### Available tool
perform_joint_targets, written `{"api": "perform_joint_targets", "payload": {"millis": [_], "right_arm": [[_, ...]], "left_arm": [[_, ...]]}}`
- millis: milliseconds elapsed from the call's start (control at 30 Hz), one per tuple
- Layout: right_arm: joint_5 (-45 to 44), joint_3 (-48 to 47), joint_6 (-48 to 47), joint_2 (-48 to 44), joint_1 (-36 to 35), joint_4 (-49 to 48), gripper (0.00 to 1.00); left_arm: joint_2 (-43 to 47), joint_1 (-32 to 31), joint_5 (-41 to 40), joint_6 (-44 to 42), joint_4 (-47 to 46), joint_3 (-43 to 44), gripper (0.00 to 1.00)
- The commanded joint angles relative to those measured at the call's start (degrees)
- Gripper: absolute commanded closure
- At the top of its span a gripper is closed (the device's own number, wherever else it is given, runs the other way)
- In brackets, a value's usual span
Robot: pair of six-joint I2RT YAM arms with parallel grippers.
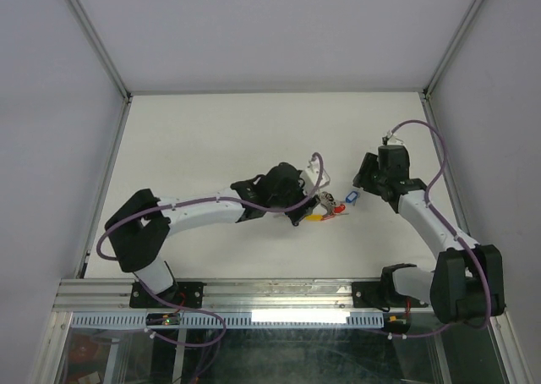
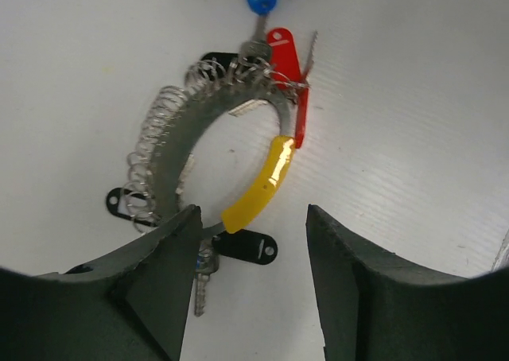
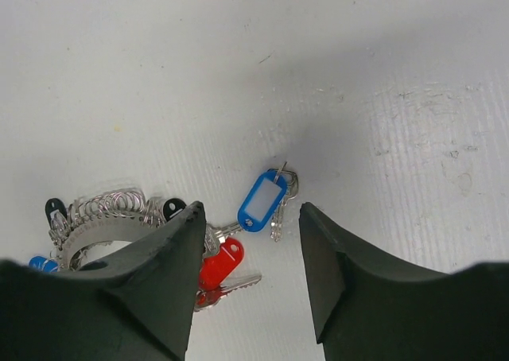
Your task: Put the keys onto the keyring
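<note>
The keyring, a grey band wrapped in wire coil with a yellow sleeve, lies flat on the white table. Keys hang on it by a red tag and three black tags. My left gripper hovers open over the ring's near end, and its left finger hides part of the ring. A blue-tagged key lies beside the red tag. My right gripper is open above them with nothing between its fingers. From above, the ring sits between both grippers.
White walls with metal frame posts enclose the table on three sides. An aluminium rail carrying both arm bases runs along the near edge. Purple cables loop off both arms.
</note>
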State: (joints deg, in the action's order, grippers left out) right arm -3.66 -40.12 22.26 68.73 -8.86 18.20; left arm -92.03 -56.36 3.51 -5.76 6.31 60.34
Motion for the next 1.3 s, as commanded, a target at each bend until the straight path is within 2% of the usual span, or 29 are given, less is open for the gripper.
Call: {"api": "perform_joint_targets", "payload": {"millis": [0,333,1033,1100,1267], "right_arm": [[2.05,0.27,0.24,-3.40,0.33,-1.69,0.47],[4.40,0.87,-0.47,-4.78,0.43,-1.67,0.47],[7.74,0.64,-0.49,-5.15,0.42,-1.55,0.47],[7.87,0.57,-0.55,-5.23,0.40,-1.36,0.47],[7.88,0.35,-0.64,-5.53,0.43,-1.06,0.47]], "left_arm": [[-5.64,-3.59,2.81,-4.47,-3.21,3.62,0.46],[-12.93,-5.42,1.17,-11.96,-2.11,8.13,0.47],[-21.52,-6.13,1.87,-17.27,0.82,11.91,0.52],[-22.04,-6.13,1.88,-17.78,1.52,11.76,0.54],[-21.99,-6.13,1.59,-18.94,4.44,9.80,0.72]]}}
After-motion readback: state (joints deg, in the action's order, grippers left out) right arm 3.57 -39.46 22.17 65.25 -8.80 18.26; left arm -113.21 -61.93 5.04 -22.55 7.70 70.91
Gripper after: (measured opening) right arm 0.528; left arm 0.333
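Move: Below and to the right of the open left hand, about 5 cm right, 1 cm back and 10 cm down, is the red-tag end of the keyring's yellow section. A black tag lies some 7 cm left of that end and level with it. The red tag lies about 5 cm right of it and 3 cm farther out; the blue-tagged key about 9 cm right and 6 cm farther out. From the right hand, the same yellow end is roughly 9 cm left, 5 cm back and 8 cm down. Sinking fast by about 6 cm while drawing back and right, the left hand then slides on to the right and drops again, ending some 9 cm lower with its fingertips either side of the yellow section near the red tag. It turns some 15 degrees clockwise, its left side tipping up, and the fingers begin to close only at the end. The open right hand drifts about 2 cm left and slightly up. ##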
